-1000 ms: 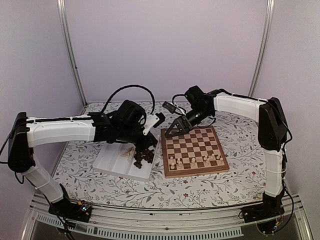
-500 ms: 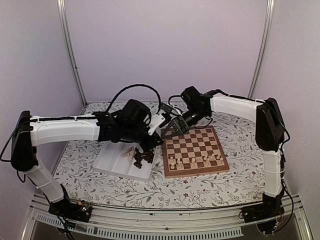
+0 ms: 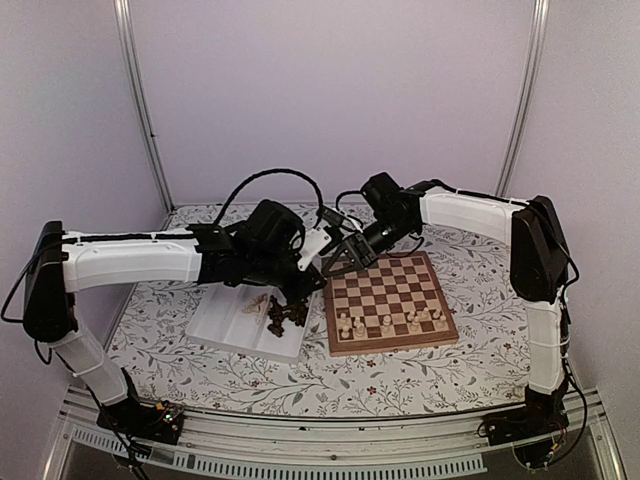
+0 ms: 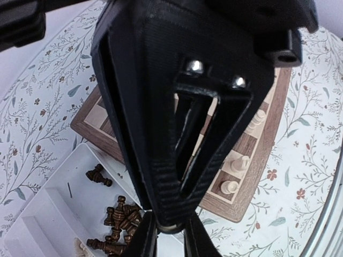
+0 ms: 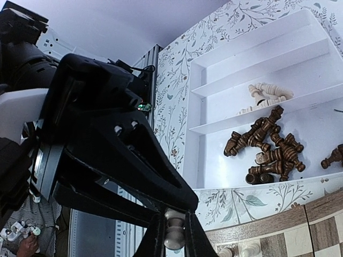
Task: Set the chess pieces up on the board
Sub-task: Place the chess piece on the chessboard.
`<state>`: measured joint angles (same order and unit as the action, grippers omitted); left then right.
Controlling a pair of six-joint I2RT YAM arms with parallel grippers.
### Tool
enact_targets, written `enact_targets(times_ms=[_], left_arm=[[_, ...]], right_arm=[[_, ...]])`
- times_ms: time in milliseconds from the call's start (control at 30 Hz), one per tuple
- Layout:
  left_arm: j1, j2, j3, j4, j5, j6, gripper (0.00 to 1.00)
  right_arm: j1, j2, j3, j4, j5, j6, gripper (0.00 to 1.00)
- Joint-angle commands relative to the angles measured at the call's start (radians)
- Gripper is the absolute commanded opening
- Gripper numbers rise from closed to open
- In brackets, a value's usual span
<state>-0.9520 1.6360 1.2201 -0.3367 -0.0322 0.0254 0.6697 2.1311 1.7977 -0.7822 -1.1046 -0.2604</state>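
Observation:
Above the gap between the white tray (image 3: 215, 325) and the board (image 3: 440, 335), my two grippers meet tip to tip. A cream chess piece (image 5: 174, 241) is clamped in my right gripper (image 5: 172, 231). My left gripper (image 4: 170, 227) is starting to open on a pale rounded end of that same piece (image 4: 170, 229). In the top view the meeting point of the left gripper (image 3: 320, 262) and the right gripper (image 3: 330, 266) hides the piece. Several cream pieces (image 3: 385, 323) stand on the board's near rows.
The tray holds a heap of dark brown pieces (image 5: 270, 147) in one compartment and a few cream ones (image 5: 268, 93) in the other. The board's left border (image 4: 252, 198) lies close to the tray's edge. Flowered cloth covers the table.
The left arm edged right near the board's far-left corner and met the right gripper. The right gripper's jaws, apart before, have closed onto the cream piece.

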Motion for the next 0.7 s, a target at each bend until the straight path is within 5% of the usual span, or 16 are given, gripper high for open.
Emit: enact_targets(times_ms=[0, 433, 667], left_arm=[[-0.015, 0.016, 0.025, 0.001, -0.090, -0.007, 0.23], [0.004, -0.165, -0.064, 0.137, -0.361, 0.197, 0.60], [0.101, -0.213, -0.146, 0.296, -0.356, 0.209, 0.61]], right_arm=[[0.004, -0.014, -0.001, 0.006, 0.073, -0.017, 0.08], [-0.055, -0.222, -0.187, -0.036, 0.569, -0.273, 0.06], [-0.054, -0.273, -0.220, -0.155, 0.751, -0.378, 0.06]])
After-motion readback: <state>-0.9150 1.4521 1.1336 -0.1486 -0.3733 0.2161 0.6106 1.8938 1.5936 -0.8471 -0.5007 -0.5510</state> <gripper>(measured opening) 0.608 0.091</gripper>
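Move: The pale chess piece sits between both hands' finger pads, right at each hand point. From the right hand, the middle of the chessboard it is bound for lies about 15 cm to the right, 4 cm farther out and some 15 cm below. The white pieces at the board's near left corner stand roughly 6 cm back and 6 cm right, 14 cm down; the dark pieces in the tray lie 9 cm left, 2 cm back, equally low. The pale chess piece passes fully to the right hand: its fingers stay shut on it while the left fingers open to over half and let go. The right hand then carries it right about 9 cm, a little forward and down, over the board, swinging its fingers some 40 degrees towards straight down. The left hand backs off up, left and forward, mostly up, tilting its fingers upward. ##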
